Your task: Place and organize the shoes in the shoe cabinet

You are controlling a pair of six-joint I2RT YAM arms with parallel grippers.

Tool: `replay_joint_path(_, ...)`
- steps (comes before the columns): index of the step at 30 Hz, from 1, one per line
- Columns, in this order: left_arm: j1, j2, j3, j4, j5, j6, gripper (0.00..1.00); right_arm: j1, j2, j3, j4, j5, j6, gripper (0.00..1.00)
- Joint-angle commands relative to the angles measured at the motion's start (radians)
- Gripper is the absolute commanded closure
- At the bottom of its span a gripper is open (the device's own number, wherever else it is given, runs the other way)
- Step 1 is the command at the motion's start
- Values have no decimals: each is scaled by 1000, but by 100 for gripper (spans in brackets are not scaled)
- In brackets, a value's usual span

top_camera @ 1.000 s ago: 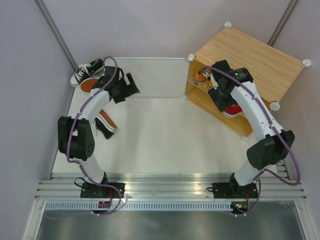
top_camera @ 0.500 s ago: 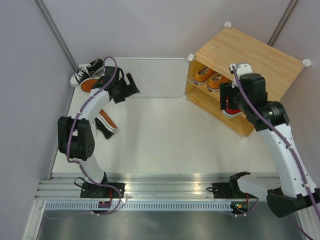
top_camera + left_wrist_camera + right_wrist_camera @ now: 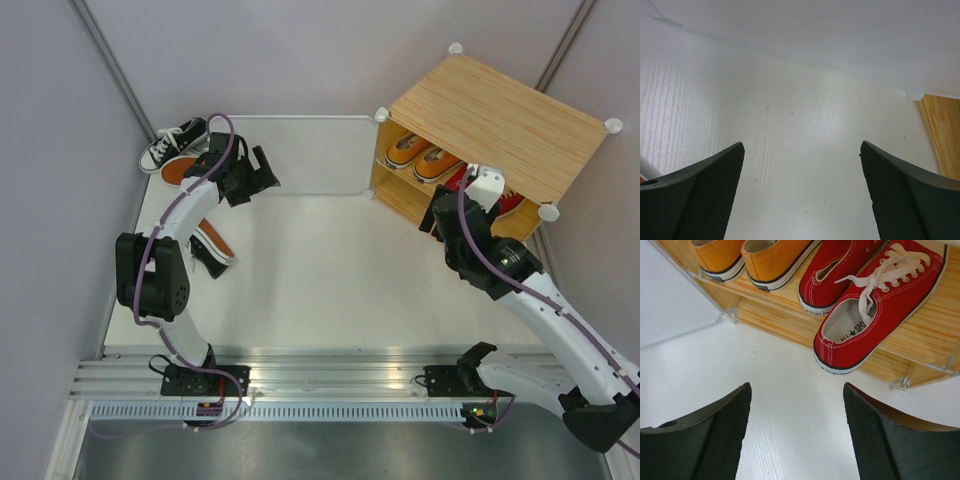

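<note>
The shoe cabinet stands at the back right with its wood-grain top showing. Inside it, two orange shoes sit left of two red shoes. The nearer red shoe's heel pokes over the wooden shelf edge. My right gripper hovers open and empty over the white table just in front of that heel, and it also shows from above. Far left, a black shoe lies next to an upturned orange sole. My left gripper is open over bare table.
A frosted white door panel stands open on the table left of the cabinet. Another black shoe lies on its side, partly under the left arm. Grey walls close in the table on the left, back and right.
My right arm has risen a little and turned in front of the cabinet and its jaws have widened, leaving the red shoe on the shelf. The left arm has not moved.
</note>
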Motion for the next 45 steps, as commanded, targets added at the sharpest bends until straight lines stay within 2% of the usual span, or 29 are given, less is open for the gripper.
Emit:
replay_joint_path(1, 2, -22, 17, 11, 11, -5, 0, 87, 89, 54, -68, 343, 228, 21)
replay_joint_path(4, 2, -27, 18, 11, 15, -8, 0, 101, 172, 96, -177, 434, 329, 19)
replay_joint_path(13, 2, -45, 17, 11, 14, -9, 0, 100, 224, 53, -176, 579, 470, 20)
replay_joint_path(20, 2, -53, 12, 14, 26, -17, 0, 80, 287, 30, -111, 613, 447, 22)
replay_joint_path(30, 2, -71, 6, 16, 32, -22, 0, -6, 327, -48, 90, 563, 311, 24)
replay_joint_path(35, 2, -79, 3, 21, 35, -25, 0, -35, 352, -68, 116, 529, 299, 27)
replay_joint_path(41, 2, -82, 0, 22, 32, -25, 0, -73, 341, -105, 154, 495, 263, 43)
replay_joint_path(42, 2, -82, 1, 22, 32, -25, 0, -80, 336, -110, 163, 492, 257, 57)
replay_joint_path(44, 2, -80, 1, 24, 31, -25, 0, -83, 320, -120, 170, 495, 242, 74)
replay_joint_path(45, 2, -80, 1, 22, 32, -25, 0, -83, 310, -122, 176, 492, 234, 90)
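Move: The right hand, open, goes for the outermost red shoe on the cabinet's upper shelf. Its middle is about 9 cm ahead, 11 cm to the right and 8 cm lower, with the heel poking out over the shelf edge towards the hand. Beside it, the other red shoe lies roughly 14 cm ahead and 6 cm right of the hand; the nearest orange shoe is 16 cm straight ahead, both about 8 cm lower. From the left hand, the outermost red shoe is some 49 cm right, 4 cm back and slightly higher. The right fingers close on the collar at the heel end of the outermost red shoe and pinch it together. To get there the hand comes down about 6 cm while travelling right and forward about as much, turning clockwise some 30 degrees early on so that the fingers line up with the shoe; the fingers shut only at the end of the approach. ##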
